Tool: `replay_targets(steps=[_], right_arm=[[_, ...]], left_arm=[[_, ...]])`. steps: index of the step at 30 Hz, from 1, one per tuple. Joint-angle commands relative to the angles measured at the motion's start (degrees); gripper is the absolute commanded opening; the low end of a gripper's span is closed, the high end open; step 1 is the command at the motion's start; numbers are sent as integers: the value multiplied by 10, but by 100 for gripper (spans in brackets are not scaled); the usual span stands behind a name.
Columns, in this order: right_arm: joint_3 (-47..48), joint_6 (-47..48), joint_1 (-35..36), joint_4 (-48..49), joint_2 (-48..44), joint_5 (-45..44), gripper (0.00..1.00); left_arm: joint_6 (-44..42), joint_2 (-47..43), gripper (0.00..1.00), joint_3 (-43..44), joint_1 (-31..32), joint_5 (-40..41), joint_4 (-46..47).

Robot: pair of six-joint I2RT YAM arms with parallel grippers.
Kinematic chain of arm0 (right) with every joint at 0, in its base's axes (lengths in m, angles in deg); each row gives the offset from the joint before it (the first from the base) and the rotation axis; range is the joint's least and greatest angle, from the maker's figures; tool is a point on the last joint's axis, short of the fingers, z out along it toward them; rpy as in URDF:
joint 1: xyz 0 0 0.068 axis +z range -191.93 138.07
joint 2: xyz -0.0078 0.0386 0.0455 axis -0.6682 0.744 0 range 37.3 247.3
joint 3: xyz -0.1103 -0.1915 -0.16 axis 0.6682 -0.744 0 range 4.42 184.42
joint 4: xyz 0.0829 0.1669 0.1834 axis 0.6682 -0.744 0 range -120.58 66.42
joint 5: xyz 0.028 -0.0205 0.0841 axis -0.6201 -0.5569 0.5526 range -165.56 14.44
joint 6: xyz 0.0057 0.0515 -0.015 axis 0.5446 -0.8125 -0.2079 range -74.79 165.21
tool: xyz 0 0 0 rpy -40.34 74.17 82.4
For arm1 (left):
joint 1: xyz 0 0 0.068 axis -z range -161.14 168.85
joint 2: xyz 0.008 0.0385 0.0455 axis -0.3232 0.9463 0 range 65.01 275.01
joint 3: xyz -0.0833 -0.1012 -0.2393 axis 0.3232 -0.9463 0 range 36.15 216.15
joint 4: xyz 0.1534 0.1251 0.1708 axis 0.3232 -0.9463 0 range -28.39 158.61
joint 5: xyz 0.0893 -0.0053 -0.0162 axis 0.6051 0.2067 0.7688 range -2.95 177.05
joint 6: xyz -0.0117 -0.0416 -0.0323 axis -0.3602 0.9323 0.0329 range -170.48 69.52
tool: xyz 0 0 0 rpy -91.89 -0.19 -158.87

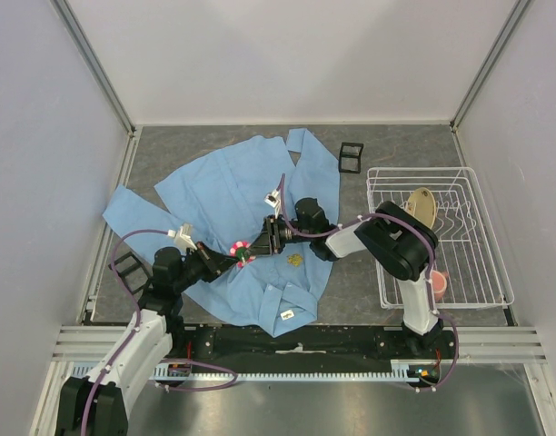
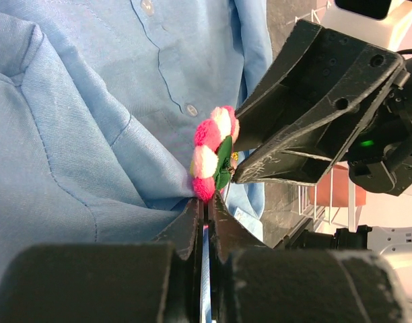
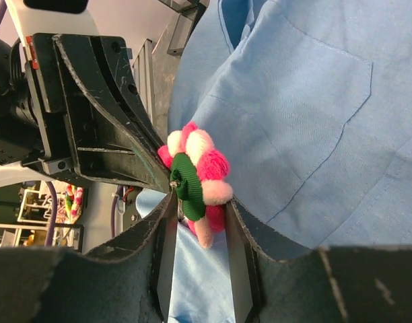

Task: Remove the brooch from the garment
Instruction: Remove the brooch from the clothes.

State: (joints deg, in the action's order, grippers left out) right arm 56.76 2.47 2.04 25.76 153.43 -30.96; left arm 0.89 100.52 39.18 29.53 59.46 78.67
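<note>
The garment (image 1: 223,191) is a light blue shirt spread over the grey table; its cloth fills the left wrist view (image 2: 78,101) and the right wrist view (image 3: 314,101). The brooch (image 1: 243,250) is a pink and white pom-pom flower with a green ribbon back (image 2: 213,161) (image 3: 196,178), standing up from a raised fold of cloth. My left gripper (image 1: 231,260) (image 2: 206,202) is shut on a pinch of shirt cloth just under the brooch. My right gripper (image 1: 256,246) (image 3: 199,202) meets it from the opposite side, jaws closing on the brooch's two faces.
A white wire rack (image 1: 478,272) stands at the right, holding a wooden utensil (image 1: 423,207) and a pink cup (image 1: 437,283). A black frame (image 1: 351,156) lies behind the shirt and another (image 1: 125,268) at the left. A small gold emblem (image 1: 295,262) is on the shirt.
</note>
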Motion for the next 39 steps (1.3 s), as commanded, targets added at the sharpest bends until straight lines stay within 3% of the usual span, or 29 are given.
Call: replay_targets(steps=[1,7,10,11,15,20,24,27,39], right_arm=[[22,-14,2,46,15,22,40],[32,-15,2,44,22,22,38],[35,-16,2,44,24,25,26],[36,-18,2,46,26,28,16],[36,-20,4,46,28,24,0],[26,-30,5,61,30,20,0],[22,-33,5,64,30,15,0],[22,-34,5,64,32,11,0],[22,-33,6,59,29,5,0]], left_arm=[[13,0,2,-29,-2,-15,36],[14,3,2,-29,-3,-17,40],[13,3,2,-29,-3,-18,38],[13,4,2,-29,-3,-18,38],[7,7,2,-29,-3,-24,36],[12,3,11,-29,-3,-27,36],[19,-5,32,-29,-3,-35,46],[16,-11,41,-29,-3,-38,47],[-2,31,43,-21,-2,-32,57]])
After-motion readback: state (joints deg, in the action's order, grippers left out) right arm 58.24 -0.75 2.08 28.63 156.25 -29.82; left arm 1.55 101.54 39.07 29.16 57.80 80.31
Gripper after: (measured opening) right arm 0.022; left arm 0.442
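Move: Between the left fingertips, by its lower edge, the brooch is already held, its middle about 1 cm ahead, 1 cm right and 1 cm above that hand. From the open right fingers its middle lies some 2 cm left, level fore and aft, about 1 cm up. The yellow flower lies about 11 cm right of the right hand, 2 cm back and roughly 5 cm lower; the white label sits some 9 cm right, 16 cm back, equally low. Closing the right fingers from just under half open to shut, the right hand pinches the lower rim of the brooch, shifting only about half a centimetre left. Once that grip is set, the left fingers spread to nearly half open and give up their pinch, the left hand staying in place around the brooch's lower edge with its wrist unturned. ##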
